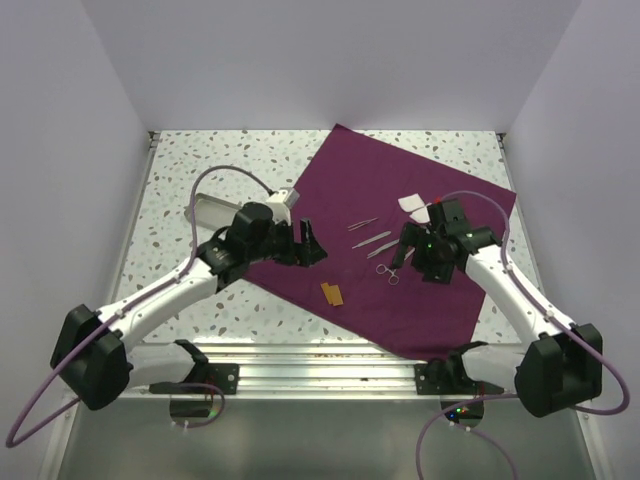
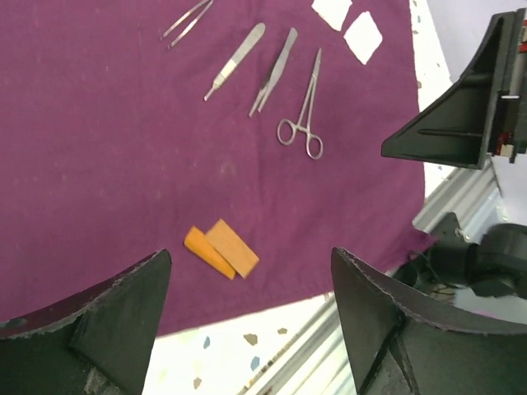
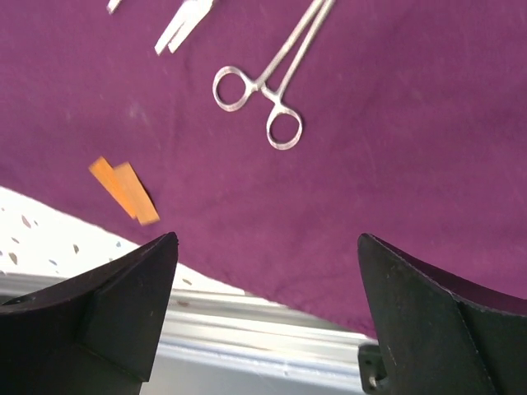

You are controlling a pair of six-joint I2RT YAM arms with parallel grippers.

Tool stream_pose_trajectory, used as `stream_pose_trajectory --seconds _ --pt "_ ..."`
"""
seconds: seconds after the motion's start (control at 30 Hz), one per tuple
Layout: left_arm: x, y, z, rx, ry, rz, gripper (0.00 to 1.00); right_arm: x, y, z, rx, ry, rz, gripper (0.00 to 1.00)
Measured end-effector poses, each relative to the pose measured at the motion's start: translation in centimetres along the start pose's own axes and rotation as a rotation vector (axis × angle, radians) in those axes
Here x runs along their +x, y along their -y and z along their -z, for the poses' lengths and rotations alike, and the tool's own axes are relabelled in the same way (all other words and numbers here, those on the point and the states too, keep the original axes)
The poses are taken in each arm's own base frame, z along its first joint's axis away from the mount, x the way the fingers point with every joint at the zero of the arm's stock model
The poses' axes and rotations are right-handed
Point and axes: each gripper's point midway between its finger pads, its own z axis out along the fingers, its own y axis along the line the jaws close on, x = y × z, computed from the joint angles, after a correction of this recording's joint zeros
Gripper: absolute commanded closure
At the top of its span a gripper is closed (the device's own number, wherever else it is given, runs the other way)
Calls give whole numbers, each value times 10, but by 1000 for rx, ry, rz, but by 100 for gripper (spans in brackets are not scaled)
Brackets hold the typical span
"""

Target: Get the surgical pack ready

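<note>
The plum cloth (image 1: 440, 290) (image 2: 99, 164) (image 3: 395, 123) of the surgical pack lies spread flat as a diamond on the table. Near its middle lie tweezers (image 2: 188, 18), a scalpel handle (image 2: 237, 59), forceps (image 2: 272, 74) and ring-handled clamps (image 1: 390, 270) (image 2: 303, 132) (image 3: 263, 90). Two white gauze squares (image 1: 412, 202) (image 2: 362, 37) sit beyond them. A shiny metal tray (image 1: 210, 212) rests off the cloth at the left, partly behind my left arm. My left gripper (image 1: 298, 245) (image 2: 251, 255) hovers open over the cloth's left edge. My right gripper (image 1: 415, 255) (image 3: 268, 239) hangs open just right of the instruments, holding nothing.
Two overlapping orange strips (image 1: 332, 293) (image 2: 221, 249) (image 3: 123, 189) lie on the cloth near its front-left edge. A metal rail (image 1: 320, 360) runs along the table's near edge. White walls close in the speckled tabletop (image 1: 180, 170) on three sides.
</note>
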Motion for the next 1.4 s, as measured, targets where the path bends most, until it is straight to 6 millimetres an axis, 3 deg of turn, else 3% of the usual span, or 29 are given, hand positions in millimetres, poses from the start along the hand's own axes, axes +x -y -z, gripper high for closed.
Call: stream_pose_trajectory --seconds 0.17,0.27,0.33,0.43,0.57,0.73,0.9,1.13,1.23,1.37,1.4 --pt "-17 1 -28 -18 -23 -104 28 -13 -8 -16 2 -4 -24 11" --pt "-33 6 -50 -4 -26 -169 38 -12 -6 -33 41 -62 -36 14" --pt "-42 12 -66 8 -30 -215 39 -9 -4 -42 67 -114 -35 21" --pt "-47 24 -90 22 -35 -291 36 -6 -5 -49 92 -201 -19 21" --pt "-35 47 -109 46 -50 -420 36 -3 -6 -46 94 -268 -18 20" --pt "-42 82 -137 94 -48 -536 37 -11 -2 -21 67 -225 -75 20" --pt "-34 66 -156 60 -77 -601 44 -23 0 5 59 -169 -98 21" --pt "4 33 -185 15 -193 -614 47 -30 27 23 89 -143 -201 27" --pt "11 25 -186 -2 -224 -608 47 -29 36 25 92 -138 -238 34" --pt "8 23 -186 -24 -218 -611 43 -25 33 12 79 -167 -292 55" --pt "8 22 -185 -31 -219 -611 43 -26 32 8 79 -170 -313 55"
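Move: The scalpel lies some 18 cm to the left hand's right and 12 cm ahead, about 17 cm below. On the cloth beside it, also counted from this hand, are the small tweezers, 15 cm right and 17 cm ahead, and the forceps, 23 cm right and 10 cm ahead. From the right hand the scalpel is roughly 13 cm ahead, 10 cm left and 11 cm down. Left hand swings 14 cm right and forward towards the scalpel, then sinks 9 cm, fingers part-closing; right hand backs off rightward. ##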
